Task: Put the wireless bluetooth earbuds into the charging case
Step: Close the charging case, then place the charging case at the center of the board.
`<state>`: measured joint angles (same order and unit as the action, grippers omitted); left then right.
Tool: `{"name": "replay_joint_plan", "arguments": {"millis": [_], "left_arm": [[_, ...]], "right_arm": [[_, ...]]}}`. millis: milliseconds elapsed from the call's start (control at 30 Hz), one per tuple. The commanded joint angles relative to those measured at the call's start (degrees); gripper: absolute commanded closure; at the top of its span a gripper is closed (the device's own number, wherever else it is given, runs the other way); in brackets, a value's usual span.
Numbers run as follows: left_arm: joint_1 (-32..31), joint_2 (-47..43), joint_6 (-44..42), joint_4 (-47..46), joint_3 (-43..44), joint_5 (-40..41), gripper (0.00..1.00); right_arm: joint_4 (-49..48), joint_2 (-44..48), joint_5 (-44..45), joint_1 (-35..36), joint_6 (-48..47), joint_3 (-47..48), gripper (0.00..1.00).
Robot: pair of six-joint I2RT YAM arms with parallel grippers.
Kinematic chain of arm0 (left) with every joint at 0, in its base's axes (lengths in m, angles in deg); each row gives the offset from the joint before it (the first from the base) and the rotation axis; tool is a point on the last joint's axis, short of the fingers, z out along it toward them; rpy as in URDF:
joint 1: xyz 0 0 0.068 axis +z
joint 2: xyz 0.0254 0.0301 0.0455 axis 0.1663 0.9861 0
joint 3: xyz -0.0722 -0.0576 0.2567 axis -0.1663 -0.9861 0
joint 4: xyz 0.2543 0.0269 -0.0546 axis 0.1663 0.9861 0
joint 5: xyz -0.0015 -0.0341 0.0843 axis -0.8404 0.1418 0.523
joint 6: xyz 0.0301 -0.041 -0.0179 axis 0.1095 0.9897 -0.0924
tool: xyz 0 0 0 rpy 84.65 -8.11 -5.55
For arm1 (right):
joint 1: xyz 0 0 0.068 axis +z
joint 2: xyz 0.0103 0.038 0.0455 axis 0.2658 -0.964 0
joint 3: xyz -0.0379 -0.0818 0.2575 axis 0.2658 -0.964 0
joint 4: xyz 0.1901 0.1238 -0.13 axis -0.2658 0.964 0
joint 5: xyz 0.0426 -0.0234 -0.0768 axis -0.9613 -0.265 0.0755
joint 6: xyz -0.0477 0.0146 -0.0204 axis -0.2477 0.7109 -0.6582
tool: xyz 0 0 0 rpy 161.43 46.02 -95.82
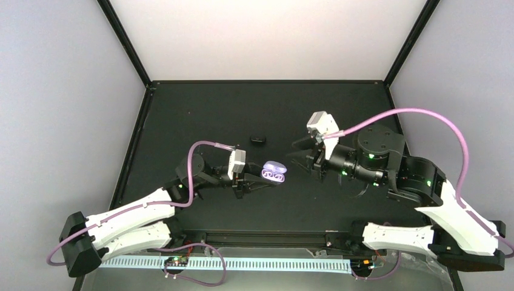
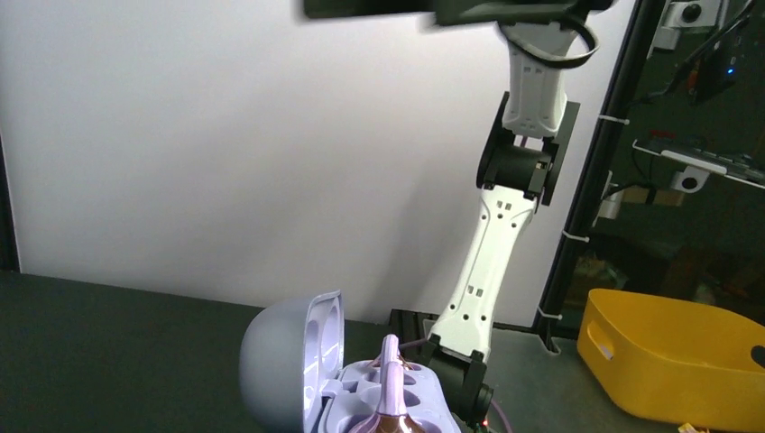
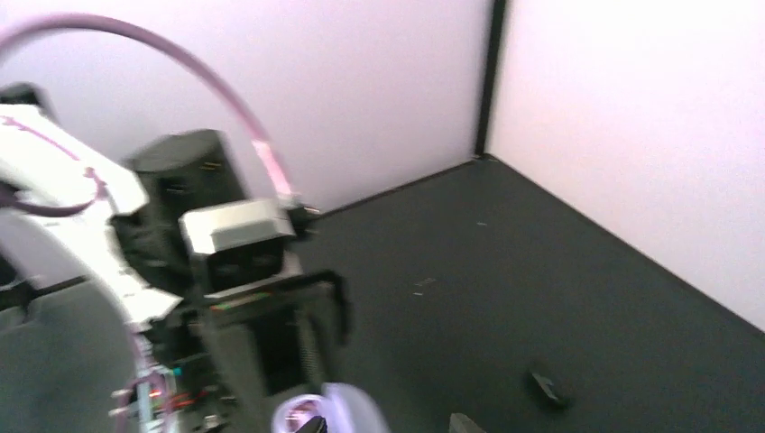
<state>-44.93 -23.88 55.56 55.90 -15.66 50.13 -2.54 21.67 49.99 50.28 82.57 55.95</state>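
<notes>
The lavender charging case (image 1: 274, 172) is open near the table's middle, lid raised. My left gripper (image 1: 265, 180) is at its near side and seems shut on it. In the left wrist view the case (image 2: 289, 361) fills the bottom centre; a purple-pink earbud (image 2: 391, 365) sits in its tray, and my fingers do not show. My right gripper (image 1: 292, 159) is open and empty just right of the case. In the blurred right wrist view its two tips stand apart (image 3: 388, 424) over the case lid (image 3: 356, 410).
A small black oval item (image 1: 257, 140), either a case or a bud, lies behind the lavender case; it also shows in the right wrist view (image 3: 548, 388). A yellow bin (image 2: 672, 356) stands off the table to the right. Black frame posts mark the back corners.
</notes>
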Motion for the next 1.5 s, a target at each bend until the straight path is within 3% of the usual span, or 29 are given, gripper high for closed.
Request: {"name": "replay_joint_plan", "arguments": {"millis": [0, 133, 500, 700, 833, 933, 1000, 1100, 1333, 1467], "left_arm": [[-0.3, -2.5, -0.7, -2.8, 0.5, -1.4, 0.98], [-0.3, -4.4, 0.0, -6.3, -0.9, -2.7, 0.98], [-0.3, -4.3, 0.2, -6.4, -0.7, -2.4, 0.99], [-0.3, -3.9, 0.1, -6.3, -0.3, -1.5, 0.98], [-0.3, -3.8, 0.0, -5.6, -0.3, 0.6, 0.98], [-0.3, -3.0, 0.0, -1.7, -0.4, 6.7, 0.98], [-0.1, -1.6, 1.4, 2.7, -0.6, 14.3, 0.99], [1.7, 2.4, 6.0, 8.3, -1.4, 22.9, 0.98], [14.0, 17.8, 15.7, 11.9, -2.5, 20.1, 0.99], [16.8, 27.0, 16.7, 11.7, -1.6, 19.2, 0.98]], "right_arm": [[-1.0, -1.8, 11.7, -2.8, 3.6, -4.7, 0.63], [-0.2, -3.6, 9.7, -3.6, 3.2, -6.4, 0.6], [-0.3, -3.7, -5.7, -3.6, 0.1, -6.0, 0.58], [0.4, -4.0, -8.5, -3.6, -0.8, -6.4, 0.58], [-0.3, -3.3, -5.2, -3.6, -0.1, -7.1, 0.58], [-2.8, -2.0, 8.4, -4.5, 4.2, -9.5, 0.43], [-5.3, -0.6, 12.0, -8.8, 8.4, -13.1, 0.35], [-10.5, 2.4, 10.8, -16.0, 13.9, -22.8, 0.3], [-18.4, 10.5, 16.5, -19.2, 19.6, -40.5, 0.22], [-18.8, 13.6, 18.3, -19.3, 21.4, -43.6, 0.14]]}}
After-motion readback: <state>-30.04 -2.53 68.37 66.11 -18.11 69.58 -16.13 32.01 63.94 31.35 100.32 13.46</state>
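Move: The left hand still holds the open charging case at its fingertips, about 1 cm to the right of the hand point, lid standing on the forward side. From the empty right hand the case lies some 5 cm left, about 1 cm back and 10 cm below. The black case on the table is roughly 31 cm ahead of the left hand, 6 cm to its left and 33 cm below. Right hand dips forward about 7 cm, draws back to close the lid, retreats rightward; left carries case down-forward. ##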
